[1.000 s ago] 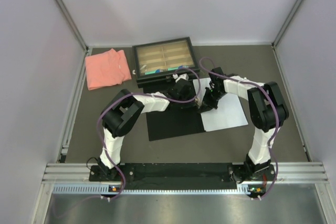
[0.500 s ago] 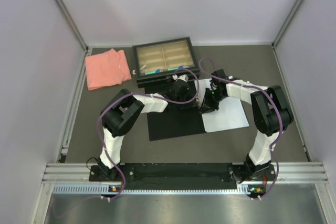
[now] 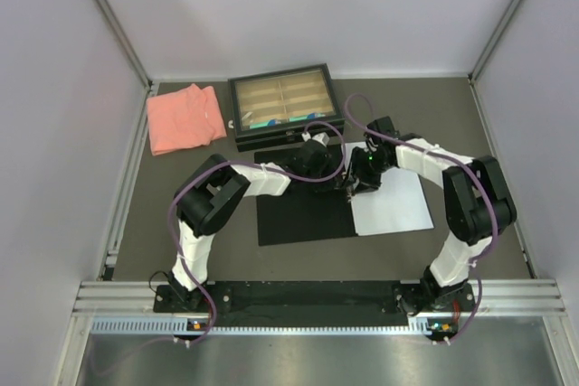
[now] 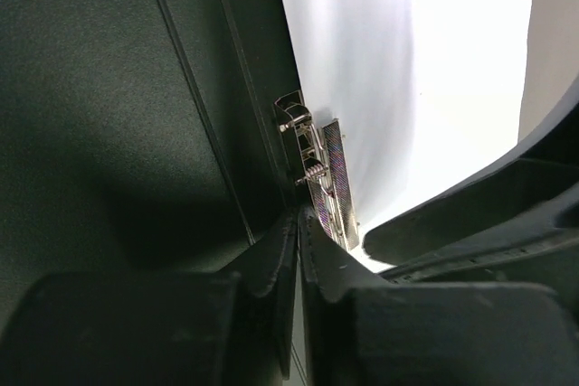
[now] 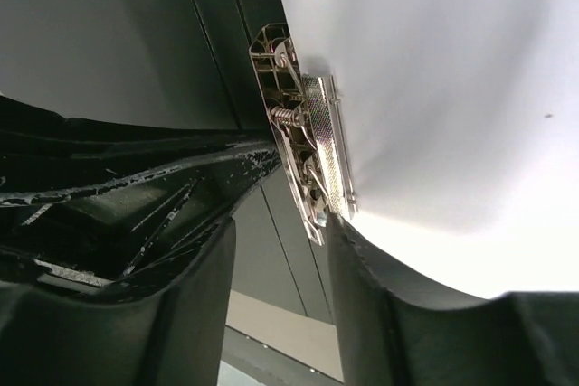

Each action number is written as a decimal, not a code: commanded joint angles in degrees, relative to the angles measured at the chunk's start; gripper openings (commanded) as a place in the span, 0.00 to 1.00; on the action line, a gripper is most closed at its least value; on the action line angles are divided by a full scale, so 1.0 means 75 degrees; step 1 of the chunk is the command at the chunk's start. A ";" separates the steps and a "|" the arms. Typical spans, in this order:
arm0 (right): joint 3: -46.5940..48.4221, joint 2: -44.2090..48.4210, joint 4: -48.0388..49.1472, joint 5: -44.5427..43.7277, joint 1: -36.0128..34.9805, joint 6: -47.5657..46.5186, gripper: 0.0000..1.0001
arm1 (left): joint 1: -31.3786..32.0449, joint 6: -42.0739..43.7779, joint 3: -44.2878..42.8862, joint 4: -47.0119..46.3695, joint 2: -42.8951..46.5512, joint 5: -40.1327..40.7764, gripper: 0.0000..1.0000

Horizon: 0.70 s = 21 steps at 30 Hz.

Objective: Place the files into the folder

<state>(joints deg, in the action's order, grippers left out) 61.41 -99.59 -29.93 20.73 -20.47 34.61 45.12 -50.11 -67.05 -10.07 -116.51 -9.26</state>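
The folder (image 3: 298, 214) lies open on the table, its black inside (image 4: 109, 115) to the left. A white sheet of the files (image 3: 393, 201) rests on its right half, and no print shows on it in the wrist views (image 5: 452, 79). A metal spring clip (image 5: 303, 151) (image 4: 321, 183) sits at the spine on the sheet's edge. My left gripper (image 3: 336, 176) (image 4: 298, 214) is shut, its tips just below the clip, with nothing seen between them. My right gripper (image 3: 355, 185) (image 5: 280, 223) is open, its right finger (image 5: 362, 277) touching the clip's lower end.
A black-framed tray (image 3: 233, 106) with tan compartments stands just behind the folder. A folded salmon-pink cloth (image 3: 185, 119) lies at the back left. Both arms meet over the folder's spine, their fingers close together. Walls close the table on three sides.
My right gripper has opened from shut and shifted slightly nearer, its elbow swinging right. The left gripper has stayed at the spine, still shut.
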 commanded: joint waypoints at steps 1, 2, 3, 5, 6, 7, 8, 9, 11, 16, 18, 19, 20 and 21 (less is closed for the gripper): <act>-0.0124 0.0680 -0.0133 -0.0313 -0.0001 -0.0161 0.52 | 0.0124 0.0294 0.0244 0.0674 -0.0134 -0.0277 0.19; -0.0172 0.0960 -0.0169 -0.0431 -0.0001 -0.0254 0.53 | 0.0124 0.0329 0.0221 0.0662 -0.0029 -0.0336 0.23; -0.0230 0.1113 -0.0273 -0.0687 -0.0001 -0.0325 0.54 | 0.0113 0.0353 0.0209 0.0616 0.0030 -0.0383 0.27; -0.0347 0.1430 -0.0426 -0.1016 -0.0001 -0.0512 0.57 | 0.0112 0.0435 0.0151 0.0662 0.0228 -0.0570 0.37; -0.0394 0.1721 -0.0473 -0.1250 -0.0013 -0.0583 0.58 | 0.0112 0.0446 0.0116 0.0778 0.0299 -0.0628 0.41; -0.0487 0.1887 -0.0520 -0.1357 -0.0013 -0.0653 0.60 | 0.0101 0.0435 0.0092 0.0861 0.0393 -0.0687 0.43; -0.0546 0.2027 -0.0521 -0.1462 -0.0025 -0.0758 0.61 | 0.0066 0.0412 0.0103 0.0908 0.0661 -0.0839 0.49; -0.0605 0.2296 -0.0555 -0.1695 -0.0048 -0.0817 0.63 | 0.0042 0.0400 0.0138 0.0966 0.0837 -0.0852 0.51; -0.0746 0.2508 -0.0707 -0.2106 -0.0316 -0.0993 0.69 | -0.0004 0.0493 0.0337 0.1235 0.1491 -0.0666 0.57; -0.1191 0.3129 -0.0814 -0.3688 -0.1546 -0.1100 0.85 | -0.0332 0.1019 0.0735 0.2536 0.3016 -0.0149 0.64; -0.1366 0.3235 -0.0755 -0.3830 -0.2074 -0.0959 0.86 | -0.0718 0.1102 0.1273 0.3016 0.3883 -0.0230 0.68; -0.1414 0.3271 -0.0697 -0.3842 -0.2226 -0.0819 0.86 | -0.1091 0.1138 0.1484 0.3192 0.4443 -0.0347 0.70; -0.1437 0.3283 -0.0604 -0.3842 -0.2518 -0.0737 0.86 | -0.1303 0.1173 0.1916 0.3507 0.4727 -0.0464 0.79; -0.1414 0.3236 -0.0545 -0.3773 -0.2660 -0.0678 0.86 | -0.1514 0.1278 0.2129 0.3777 0.5008 -0.0569 0.87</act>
<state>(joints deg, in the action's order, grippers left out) 51.37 -76.95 -35.46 -3.14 -35.83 28.12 39.70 -43.64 -57.30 8.80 -88.27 -12.71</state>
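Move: The metal clip's middle lies about 2 cm ahead of the left fingertips, 1 cm right and 1 cm below. The folder's left cover, over which this hand leaves, is centred about 11 cm to its left, 2 ahead and 2 below. For the right hand, the near end of the folder's spine is roughly 12 cm back, 3 right and 3 below; the clip is 3 ahead, 1 right and 3 below, and the white sheets' middle 3 ahead, 12 right and 3 below. The left fingertips come free of the spine beside the clip, draw back about 4 cm, then climb 10 cm and swing 9 cm left over the left cover, opening from nearly shut to three-quarters wide. The right hand, already clear of the clip, rises some 5 cm and veers right, then turns back towards the folder's near edge, its fingers swinging forward and opening nearly wide. ##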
